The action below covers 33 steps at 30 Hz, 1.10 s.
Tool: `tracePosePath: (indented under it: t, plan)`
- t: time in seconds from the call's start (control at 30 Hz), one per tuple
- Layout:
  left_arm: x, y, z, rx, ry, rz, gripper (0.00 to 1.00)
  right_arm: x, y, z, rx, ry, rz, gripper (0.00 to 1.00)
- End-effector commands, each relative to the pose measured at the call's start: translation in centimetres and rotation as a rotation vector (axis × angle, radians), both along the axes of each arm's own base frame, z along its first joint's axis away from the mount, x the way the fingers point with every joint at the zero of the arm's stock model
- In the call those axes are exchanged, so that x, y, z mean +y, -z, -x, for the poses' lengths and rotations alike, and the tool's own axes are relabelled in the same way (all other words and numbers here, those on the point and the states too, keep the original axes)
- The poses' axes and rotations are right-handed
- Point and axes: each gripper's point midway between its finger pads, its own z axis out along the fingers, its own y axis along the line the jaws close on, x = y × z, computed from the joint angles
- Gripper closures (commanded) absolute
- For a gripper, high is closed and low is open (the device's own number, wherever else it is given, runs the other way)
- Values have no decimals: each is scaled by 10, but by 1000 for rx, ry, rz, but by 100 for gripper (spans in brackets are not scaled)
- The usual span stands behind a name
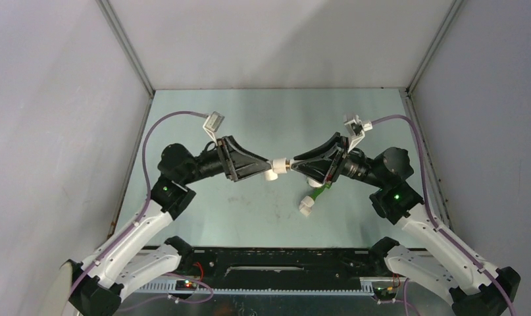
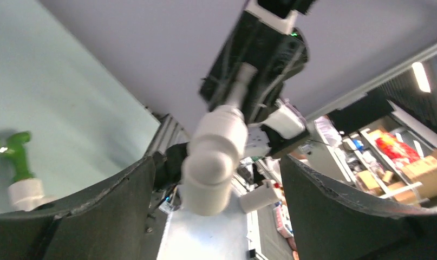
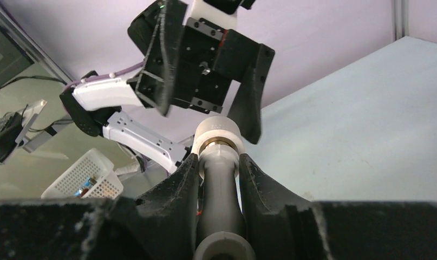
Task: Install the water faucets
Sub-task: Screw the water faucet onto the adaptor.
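Observation:
My right gripper [image 3: 219,162] is shut on the grey faucet [image 3: 221,200], held level above the table. The faucet's brass-ringed end sits in a white pipe fitting [image 3: 217,131]. My left gripper [image 2: 216,162] is open. Its fingers [image 2: 124,189] stand on either side of that white fitting [image 2: 213,157] with gaps on both sides. From above, the left gripper [image 1: 270,168] and the right gripper [image 1: 295,164] meet tip to tip at mid-table, with the faucet [image 1: 286,162] between them. The green faucet [image 1: 320,193] lies on the table under the right gripper, its end in another white fitting [image 1: 306,207].
The green faucet [image 2: 15,154] and its fitting [image 2: 26,194] also show at the left of the left wrist view. Grey walls enclose the teal table [image 1: 249,112] on three sides. A white mesh basket [image 3: 86,181] stands off the table.

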Motion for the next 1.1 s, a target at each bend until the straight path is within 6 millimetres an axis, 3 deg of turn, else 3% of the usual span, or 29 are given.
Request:
tracePosePath:
  t: [0.0, 0.2, 0.4, 0.47, 0.63, 0.87, 0.97, 1.07]
  plan:
    - [0, -34, 28, -71, 145, 131, 12, -5, -38, -2, -57, 30, -114, 100]
    - [-5, -31, 29, -64, 162, 115, 16, -7, -39, -10, 12, 69, -137, 100]
    - [-16, -22, 24, -72, 159, 50, 41, -6, -42, -10, 64, 55, -164, 100]
    - [-17, -18, 20, -94, 133, 14, 54, -6, -41, -10, 92, 57, -167, 100]
    - [-14, -14, 12, -175, 57, -44, 99, -4, -33, -10, 190, 42, -156, 100]
    - [-13, -3, 13, -512, 20, -186, 100, 5, -16, -10, 404, -8, -101, 100]
    - [-12, 0, 21, -793, 45, -248, 100, 13, -5, -8, 545, -58, -57, 100]
    - [-9, 11, 32, -1193, 99, -338, 100, 24, 11, -4, 707, -141, -11, 100]
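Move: The left hand, empty and open, has the white elbow adaptor about 2 cm to its right, 2 cm back and 1 cm below; the faucet's brass thread, already started in the adaptor, is some 4 cm right and 1 cm back. From the right hand, which holds the faucet, the adaptor sits about 4 cm left and 1 cm up, neither ahead nor back. The green faucet lies 8 cm right of that hand, 3 cm farther out and some 34 cm below. The left fingers close on the white elbow and pinch it after the hand draws back and eases right about 2 cm each, bobbing up and down on the way. Then both hands twist against each other to screw the joint: the left rolls its far side up some 30 degrees while sinking slightly, the right, keeping its grip on the faucet, rolls its far side down. ##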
